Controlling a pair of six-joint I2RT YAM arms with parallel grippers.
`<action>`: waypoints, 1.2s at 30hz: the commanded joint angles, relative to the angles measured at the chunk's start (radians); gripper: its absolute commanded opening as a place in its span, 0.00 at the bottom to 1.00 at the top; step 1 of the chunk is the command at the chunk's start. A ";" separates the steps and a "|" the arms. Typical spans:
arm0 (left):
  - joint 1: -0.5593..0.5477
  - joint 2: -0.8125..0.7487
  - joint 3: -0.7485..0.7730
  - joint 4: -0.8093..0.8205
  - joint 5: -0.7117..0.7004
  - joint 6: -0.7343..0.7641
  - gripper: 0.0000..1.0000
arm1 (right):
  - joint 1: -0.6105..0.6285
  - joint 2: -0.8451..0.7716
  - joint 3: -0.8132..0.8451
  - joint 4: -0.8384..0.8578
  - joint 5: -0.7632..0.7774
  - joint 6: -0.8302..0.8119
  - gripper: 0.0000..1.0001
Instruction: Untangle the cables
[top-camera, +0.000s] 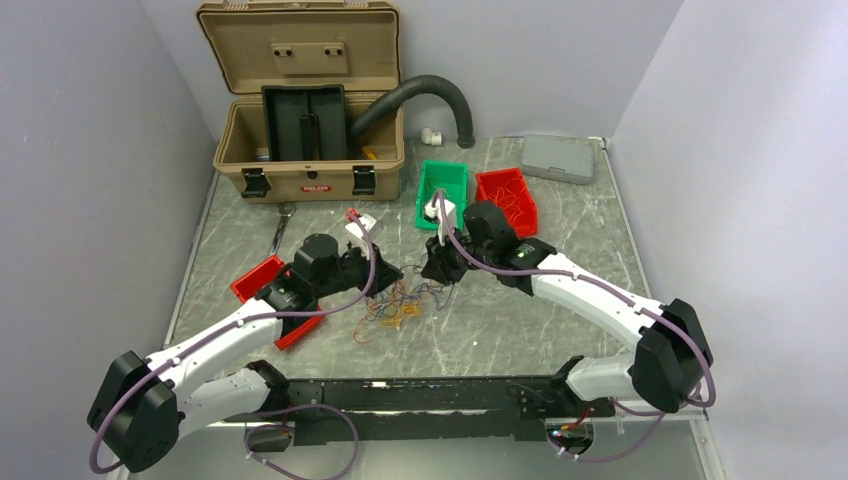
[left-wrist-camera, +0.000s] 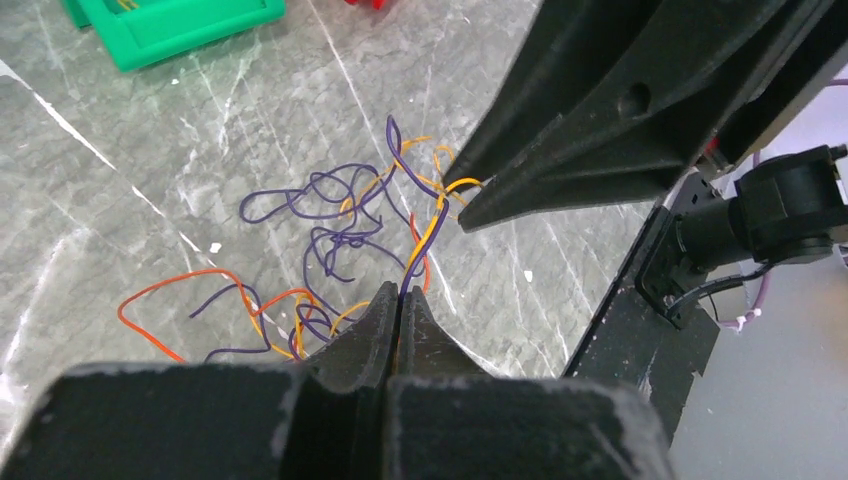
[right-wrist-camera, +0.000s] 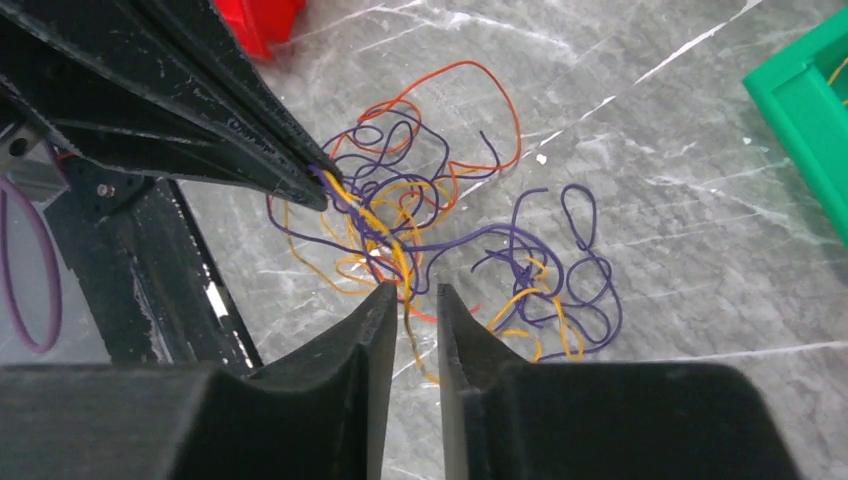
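Observation:
The cables (top-camera: 392, 306) lie as a loose tangle of thin purple, orange and yellow strands on the grey marble table, between the two arms. My left gripper (left-wrist-camera: 399, 293) is shut on a purple and a yellow strand that rise from the tangle (left-wrist-camera: 330, 235). In the right wrist view its tip (right-wrist-camera: 325, 180) holds those strands lifted over the heap (right-wrist-camera: 430, 215). My right gripper (right-wrist-camera: 417, 292) faces it from close by. Its jaws stand a narrow gap apart, and a yellow strand runs down between them without being pinched. In the left wrist view the right gripper's tip (left-wrist-camera: 468, 200) touches a yellow loop.
A tan case (top-camera: 310, 150) stands open at the back with a black hose (top-camera: 430, 90) beside it. A green bin (top-camera: 443, 190) and a red bin (top-camera: 507, 198) sit behind the right arm. Another red bin (top-camera: 258, 280) lies under the left arm. A grey box (top-camera: 558, 158) is far right.

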 joint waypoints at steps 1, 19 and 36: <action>-0.005 0.006 0.055 -0.034 -0.075 0.024 0.00 | 0.006 -0.046 0.025 0.053 0.061 0.010 0.12; -0.008 0.176 0.078 -0.109 -0.148 0.016 0.76 | 0.001 -0.220 0.186 -0.079 0.343 0.173 0.00; -0.037 0.370 0.083 0.030 -0.095 -0.013 0.84 | -0.005 -0.296 0.322 -0.184 0.399 0.199 0.00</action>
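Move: A strand of yellow cable already runs between my right hand's half-open fingertips; my left hand holds its other stretch, with a purple cable, about 6 cm to the left. The cable tangle lies some 17 cm below my left hand and about 3 cm ahead, neither left nor right. From my right hand, the purple loops are about 4 cm ahead, 1 cm right and 16 cm down; the green bin is about 24 cm ahead, 2 cm right, with the far red bin 15 cm right of it. I shut my right fingers on the yellow cable and draw it up about 18 cm, away from the tangle, drifting some 6 cm right while that hand swings some 25 degrees clockwise. My left fingers open wide and let go of the cables; that hand eases slightly forward, then sinks about 13 cm beside the tangle, tipping down, fingers still open. ##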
